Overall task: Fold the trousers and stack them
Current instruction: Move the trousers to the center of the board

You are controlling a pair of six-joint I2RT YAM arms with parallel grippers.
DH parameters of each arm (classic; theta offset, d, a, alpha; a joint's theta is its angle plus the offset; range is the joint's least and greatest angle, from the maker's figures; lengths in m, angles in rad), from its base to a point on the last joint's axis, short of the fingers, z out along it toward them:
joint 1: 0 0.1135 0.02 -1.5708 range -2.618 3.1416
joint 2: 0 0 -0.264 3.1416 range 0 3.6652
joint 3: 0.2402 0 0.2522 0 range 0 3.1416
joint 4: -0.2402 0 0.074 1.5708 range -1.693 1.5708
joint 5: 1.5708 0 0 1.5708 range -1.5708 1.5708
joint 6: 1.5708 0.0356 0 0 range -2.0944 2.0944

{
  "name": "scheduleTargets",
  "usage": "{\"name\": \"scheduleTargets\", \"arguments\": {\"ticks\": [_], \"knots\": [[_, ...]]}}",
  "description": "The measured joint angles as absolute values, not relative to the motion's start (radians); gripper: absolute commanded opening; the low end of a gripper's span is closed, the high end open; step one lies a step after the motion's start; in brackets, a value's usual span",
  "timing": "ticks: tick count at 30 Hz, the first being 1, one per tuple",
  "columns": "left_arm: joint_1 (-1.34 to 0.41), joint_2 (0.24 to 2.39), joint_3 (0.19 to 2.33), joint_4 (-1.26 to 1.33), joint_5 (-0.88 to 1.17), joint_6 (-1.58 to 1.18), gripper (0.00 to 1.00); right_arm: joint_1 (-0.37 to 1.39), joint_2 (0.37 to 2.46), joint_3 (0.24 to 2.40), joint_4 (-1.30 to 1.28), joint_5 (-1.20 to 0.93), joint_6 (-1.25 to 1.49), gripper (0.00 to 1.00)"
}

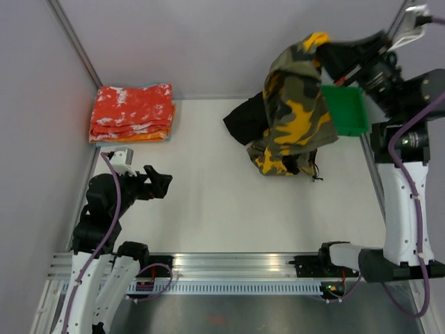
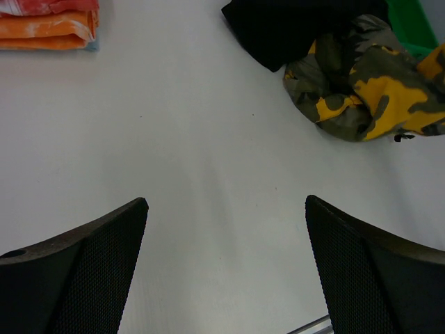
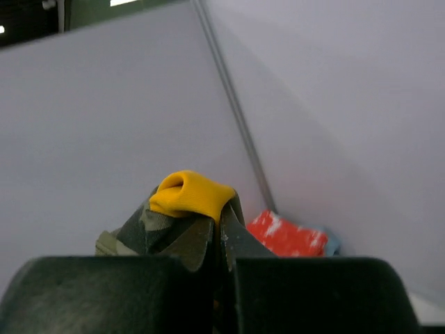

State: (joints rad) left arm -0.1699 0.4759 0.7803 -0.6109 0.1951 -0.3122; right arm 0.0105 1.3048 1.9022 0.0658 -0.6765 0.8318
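Observation:
The camouflage trousers [image 1: 295,104], patched olive, black and yellow-orange, hang from my right gripper [image 1: 325,43], which is raised at the back right and shut on their top end. In the right wrist view the jaws [image 3: 221,224] pinch the cloth, and a yellow fold [image 3: 189,195] bulges above them. The lower end of the trousers [image 2: 368,97] is bunched on the table. My left gripper [image 1: 161,185] is held above the table at the middle left, open, nothing between its fingers [image 2: 83,271], well away from the trousers.
A plain black garment [image 1: 245,120] lies under and left of the trousers. A green bin [image 1: 348,108] stands behind them at the right. Folded red-orange speckled cloths [image 1: 132,113] are stacked at the back left corner. Grey walls enclose the table.

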Motion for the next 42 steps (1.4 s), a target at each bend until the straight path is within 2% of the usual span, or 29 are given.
{"name": "scheduleTargets", "arguments": {"ticks": [3, 7, 8, 9, 10, 12, 13, 16, 19, 23, 27, 31, 34, 38, 42], "knots": [[-0.17, 0.506, 0.781, -0.604, 0.195, -0.313, 1.0, 0.139, 1.206, 1.694, -0.046, -0.682, 0.726, 0.0], [-0.17, 0.655, 0.837, -0.604, 0.193, -0.314, 1.0, 0.418, 1.103, 1.29, -0.121, -0.59, 0.591, 0.0], [-0.17, 0.688, 0.858, -0.603, 0.193, -0.314, 1.0, 0.492, 1.093, 1.188, -0.139, -0.559, 0.572, 0.03], [-0.17, 0.73, 0.886, -0.603, 0.193, -0.315, 1.0, 0.573, 1.09, 1.089, -0.155, -0.524, 0.562, 0.11], [-0.17, 0.766, 0.91, -0.596, 0.193, -0.317, 1.0, 0.64, 1.089, 0.995, -0.162, -0.489, 0.556, 0.41], [-0.17, 0.822, 0.944, -0.581, 0.193, -0.322, 1.0, 0.762, 1.088, 0.848, -0.209, -0.42, 0.55, 0.57], [-0.17, 0.839, 0.952, -0.573, 0.193, -0.324, 1.0, 0.801, 1.087, 0.813, -0.237, -0.385, 0.545, 0.75], [-0.17, 0.878, 0.972, -0.563, 0.194, -0.333, 1.0, 0.861, 1.091, 0.796, -0.366, -0.219, 0.537, 0.95], [-0.17, 0.906, 0.977, -0.55, 0.207, -0.346, 1.0, 0.831, 1.103, 0.875, -0.478, 0.017, 0.543, 0.98], [-0.17, 0.925, 0.976, -0.548, 0.231, -0.363, 1.0, 0.7, 1.103, 1.016, -0.509, 0.186, 0.52, 0.98], [-0.17, 0.912, 0.962, -0.538, 0.253, -0.381, 1.0, 0.47, 1.163, 1.163, -0.474, 0.237, 0.479, 0.98], [-0.17, 0.882, 0.924, -0.54, 0.272, -0.393, 1.0, 0.336, 1.359, 1.264, -0.415, 0.26, 0.443, 0.98], [-0.17, 0.866, 0.911, -0.546, 0.271, -0.396, 1.0, 0.31, 1.517, 1.26, -0.38, 0.271, 0.425, 0.98], [-0.17, 0.83, 0.902, -0.552, 0.267, -0.396, 1.0, 0.31, 1.61, 1.212, -0.356, 0.276, 0.407, 0.98], [-0.17, 0.808, 0.896, -0.553, 0.264, -0.396, 1.0, 0.311, 1.68, 1.226, -0.323, 0.28, 0.395, 0.9]]}}
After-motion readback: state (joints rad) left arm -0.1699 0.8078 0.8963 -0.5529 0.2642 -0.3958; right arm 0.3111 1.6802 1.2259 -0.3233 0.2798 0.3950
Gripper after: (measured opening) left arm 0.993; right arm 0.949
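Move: The right hand still holds the far end of the camouflage trousers high up; the centre of the board lies about 15 cm to its left, level with it fore and aft, and some 62 cm below. The trousers' lower part rests about 6 cm ahead and 2 cm left, the black cloth 20 cm ahead and 14 cm left, the green box 24 cm ahead and 19 cm right, all some 60 cm below. From the left hand, the board's centre is about 9 cm ahead, 25 cm right, 23 cm down. The right hand flings the held trouser end fast down nearly 50 cm, swinging some 15 cm left and back over the board's near middle, and opens wide to let go as it bottoms out. Empty, it rises, sweeps forward and right, then dips open and steeply pointed down over the trousers beside the black cloth, while the open left hand eases forward 7 cm and back a little. ##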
